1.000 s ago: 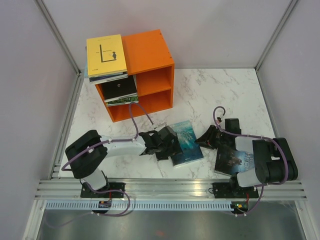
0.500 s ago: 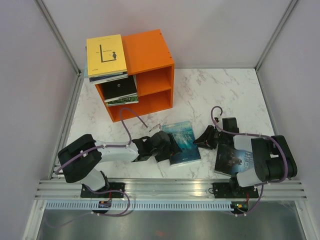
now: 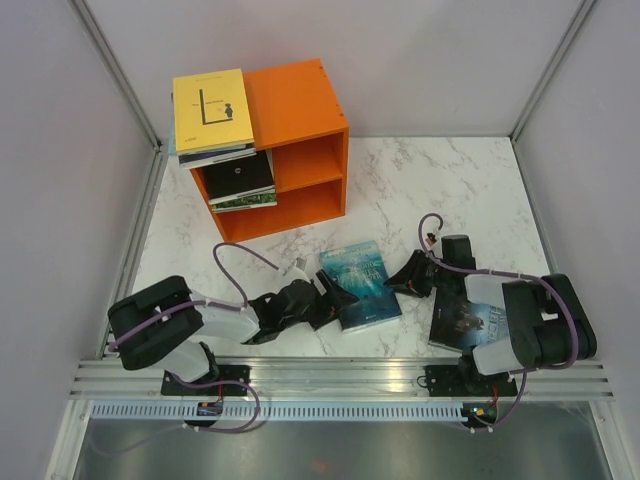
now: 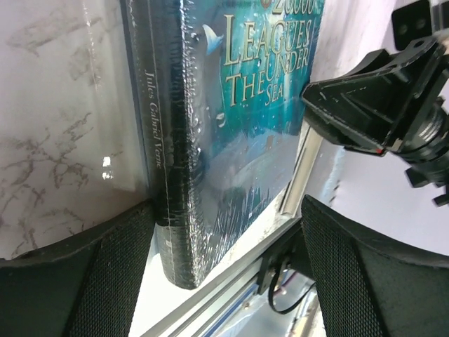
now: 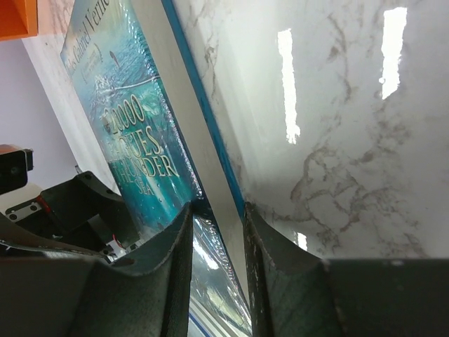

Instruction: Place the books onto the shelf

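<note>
A teal-blue book [image 3: 360, 283] titled "20,000 Leagues Under the Sea" lies on the marble table. My right gripper [image 3: 403, 279] is shut on its right edge; one finger [image 5: 165, 260] presses the cover [image 5: 119, 133] and the other lies against the table side. My left gripper [image 3: 330, 297] is open at the book's left side, and the spine's near corner [image 4: 175, 239] sits between its wide-apart fingers [image 4: 84, 274]. The orange shelf [image 3: 300, 100] stands at the back left. A yellow book [image 3: 212, 108] tops a stack on it, and a black book [image 3: 238, 175] sits in the upper compartment.
A dark book [image 3: 462, 322] lies under the right arm near the table's front edge. A green-edged book [image 3: 245, 201] pokes out of the shelf's lower compartment. The aluminium rail [image 3: 340, 375] runs along the near edge, and grey walls close in the sides.
The left arm has turned, its gripper staying at the book's left side. The teal book has shifted slightly left. The right gripper has stayed on the edge.
</note>
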Robot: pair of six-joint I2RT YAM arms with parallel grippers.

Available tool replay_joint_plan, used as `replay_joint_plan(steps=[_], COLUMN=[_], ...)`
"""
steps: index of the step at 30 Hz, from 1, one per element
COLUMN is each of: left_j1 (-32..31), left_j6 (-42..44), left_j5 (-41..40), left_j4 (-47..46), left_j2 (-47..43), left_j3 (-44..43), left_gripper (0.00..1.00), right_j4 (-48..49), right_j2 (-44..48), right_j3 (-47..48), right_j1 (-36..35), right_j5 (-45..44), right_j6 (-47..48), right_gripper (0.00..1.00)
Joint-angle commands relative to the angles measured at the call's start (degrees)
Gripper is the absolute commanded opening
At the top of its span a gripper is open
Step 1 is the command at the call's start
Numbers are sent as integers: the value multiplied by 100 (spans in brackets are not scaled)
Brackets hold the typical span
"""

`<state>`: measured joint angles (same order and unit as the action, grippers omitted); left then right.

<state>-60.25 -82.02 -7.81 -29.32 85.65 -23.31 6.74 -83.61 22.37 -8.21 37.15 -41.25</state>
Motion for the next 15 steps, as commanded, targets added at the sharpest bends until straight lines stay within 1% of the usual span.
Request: replay_joint_plan(steps=[1,4,5,6,8,9,10,12,13,15], left_j1=[-22,-31,-39,-40,-40,-40,-40,-40,-40,-40], left_j6=[-499,-394,-429,-577,-736,-841,-860,-834,-825,-816], left_j5=[-678,-520,-476,-493,-528,-572,-563,-537,-528,-572], left_j4=[-1102,-1277,-1408,-1949,-2619,-2831,-2851,-2764,-2659,-2483], left_j2=[329,628,855,962,1251,1409,1446,1376,1324,1079], left_j3=[160,-51,-42,54,221,300,309,371,397,520], left_gripper=[87,87,87,86,86,85,84,79,71,61], right_j4=[-1228,-1193,-1167,-1114,-1044,-1165,-1166,-1298,-1342,-1439], right_j2=[-410,-392,-393,-393,-375,-305,-235,-77,-59,-76], right_j3=[-646,-716,-734,-734,-813,-822,-822,-848,-831,-796], right_j1=[-638,-682,-717,-743,-796,-805,-805,-805,-814,-805], right_j5=[-744,-744,-735,-648,-577,-664,-708,-744,-744,-753], right_j6=[162,118,118,100,-5,3,3,47,73,135], right_gripper=[34,35,34,34,34,33,33,33,33,33])
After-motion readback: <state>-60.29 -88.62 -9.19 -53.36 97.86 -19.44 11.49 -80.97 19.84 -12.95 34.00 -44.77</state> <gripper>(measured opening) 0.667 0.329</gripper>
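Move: The teal 20000 Leagues book lies flat, its middle about 5 cm ahead of the left hand, 6 cm to its right and 2 cm lower; the near end of its spine is already between the open fingers. The shelf's empty lower right bay is some 21 cm ahead of the left hand and 6 cm to its left. From the right hand, whose fingertips are already at the page edge, the book's middle is about 7 cm to the left, level fore and aft, and roughly 1 cm lower. Rightward and forward by about 1.5 cm each, the left hand works its open fingers farther around the near end of the teal book's spine, tilting some 10 degrees flatter; it then eases back slightly, dips, and starts closing, still well open. From the other side the right hand, fingertips still on the page edge, pushes the book about 1.5 cm left into the left grip. ##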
